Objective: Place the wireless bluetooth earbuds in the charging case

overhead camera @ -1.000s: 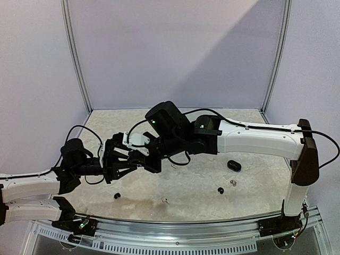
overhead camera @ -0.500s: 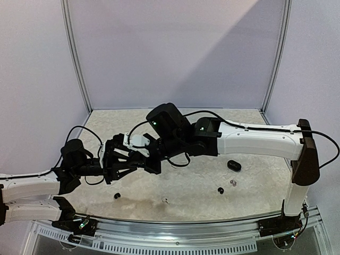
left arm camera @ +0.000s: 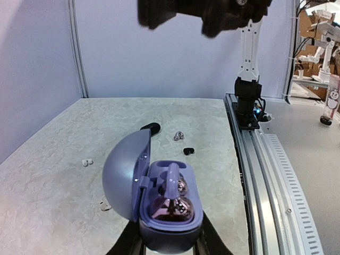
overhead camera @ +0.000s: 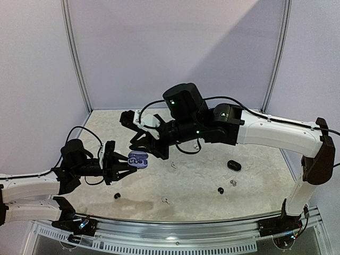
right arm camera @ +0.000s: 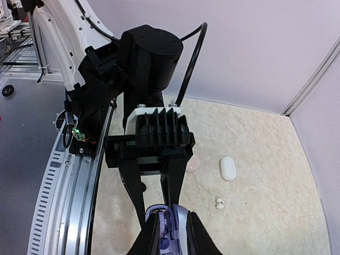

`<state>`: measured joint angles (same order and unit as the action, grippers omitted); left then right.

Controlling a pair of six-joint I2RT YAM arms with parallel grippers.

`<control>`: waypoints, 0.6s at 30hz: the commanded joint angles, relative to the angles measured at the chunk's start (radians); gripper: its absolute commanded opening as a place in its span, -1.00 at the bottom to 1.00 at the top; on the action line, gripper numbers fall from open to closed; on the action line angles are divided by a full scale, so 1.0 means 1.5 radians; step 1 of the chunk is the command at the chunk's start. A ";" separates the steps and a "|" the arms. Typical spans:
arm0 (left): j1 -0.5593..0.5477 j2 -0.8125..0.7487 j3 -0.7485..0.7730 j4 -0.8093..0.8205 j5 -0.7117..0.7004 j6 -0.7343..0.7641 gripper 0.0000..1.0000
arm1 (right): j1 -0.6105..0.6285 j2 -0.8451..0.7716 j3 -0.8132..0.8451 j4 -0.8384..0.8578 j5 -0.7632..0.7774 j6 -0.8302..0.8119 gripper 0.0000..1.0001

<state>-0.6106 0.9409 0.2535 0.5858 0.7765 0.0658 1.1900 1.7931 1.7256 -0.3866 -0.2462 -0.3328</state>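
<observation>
A purple charging case (left arm camera: 170, 220) stands with its lid (left arm camera: 123, 178) swung open to the left, and my left gripper (left arm camera: 170, 245) is shut on its base. Inside sit purple wireless earbuds (left arm camera: 173, 183), one stem pointing up. In the top view the case (overhead camera: 137, 158) hangs above the table at the left. My right gripper (overhead camera: 144, 143) hovers above and behind it, its jaws slightly apart and empty. The right wrist view looks down past its own fingertips (right arm camera: 154, 226) onto the case (right arm camera: 169, 234).
On the table lie a black case (overhead camera: 234, 165), a black bud (overhead camera: 220, 190), a grey bud (overhead camera: 232, 183), a white bud (overhead camera: 166, 201) and another black bud (overhead camera: 117, 196). A white case (right arm camera: 227, 168), a pinkish case (right arm camera: 192, 163) and white buds (right arm camera: 218, 202) lie further back.
My right gripper has let go, opened a little and risen up and back from the case. The left gripper still holds the case, which now shows with its lid open.
</observation>
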 commanded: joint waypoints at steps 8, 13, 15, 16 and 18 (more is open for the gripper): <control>-0.008 -0.005 0.003 -0.015 0.018 0.035 -1.00 | -0.001 0.062 0.032 -0.064 0.030 -0.013 -0.57; -0.009 -0.003 0.004 -0.016 0.017 0.037 -1.00 | 0.000 0.069 0.033 -0.074 0.029 -0.014 -0.59; -0.009 -0.001 0.005 -0.016 0.017 0.039 -1.00 | 0.000 0.072 0.033 -0.079 0.029 -0.015 -0.62; -0.009 0.000 0.005 -0.016 0.018 0.039 -1.00 | -0.001 0.075 0.033 -0.080 0.028 -0.015 -0.64; -0.009 0.000 0.006 -0.016 0.016 0.042 -1.00 | 0.001 0.077 0.033 -0.085 0.024 -0.017 -0.65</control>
<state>-0.6106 0.9409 0.2535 0.5625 0.7952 0.1074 1.1900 1.8809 1.7550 -0.4751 -0.2146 -0.3492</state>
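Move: Pinched in the left fingertips, the open purple charging case has its middle about 8 cm below the empty right hand and 2 cm to its left, neither ahead nor back. On the table, 30 cm below the right hand, the black earbuds lie about 4 cm back and 12 cm left, the white earbuds 10 cm ahead and 8 cm left. From the left hand the case's middle is about 2 cm to the right and 1 cm up, level front to back. Sinking about 5 cm, the right hand comes down onto the open charging case, tipping its fingers roughly 10 degrees more steeply downward and easing to a stop just over it. Its slightly parted, empty fingertips end near the lid's hinge side, one by the lid and one by the case body, while the left hand keeps its pinch on the case, almost still. ##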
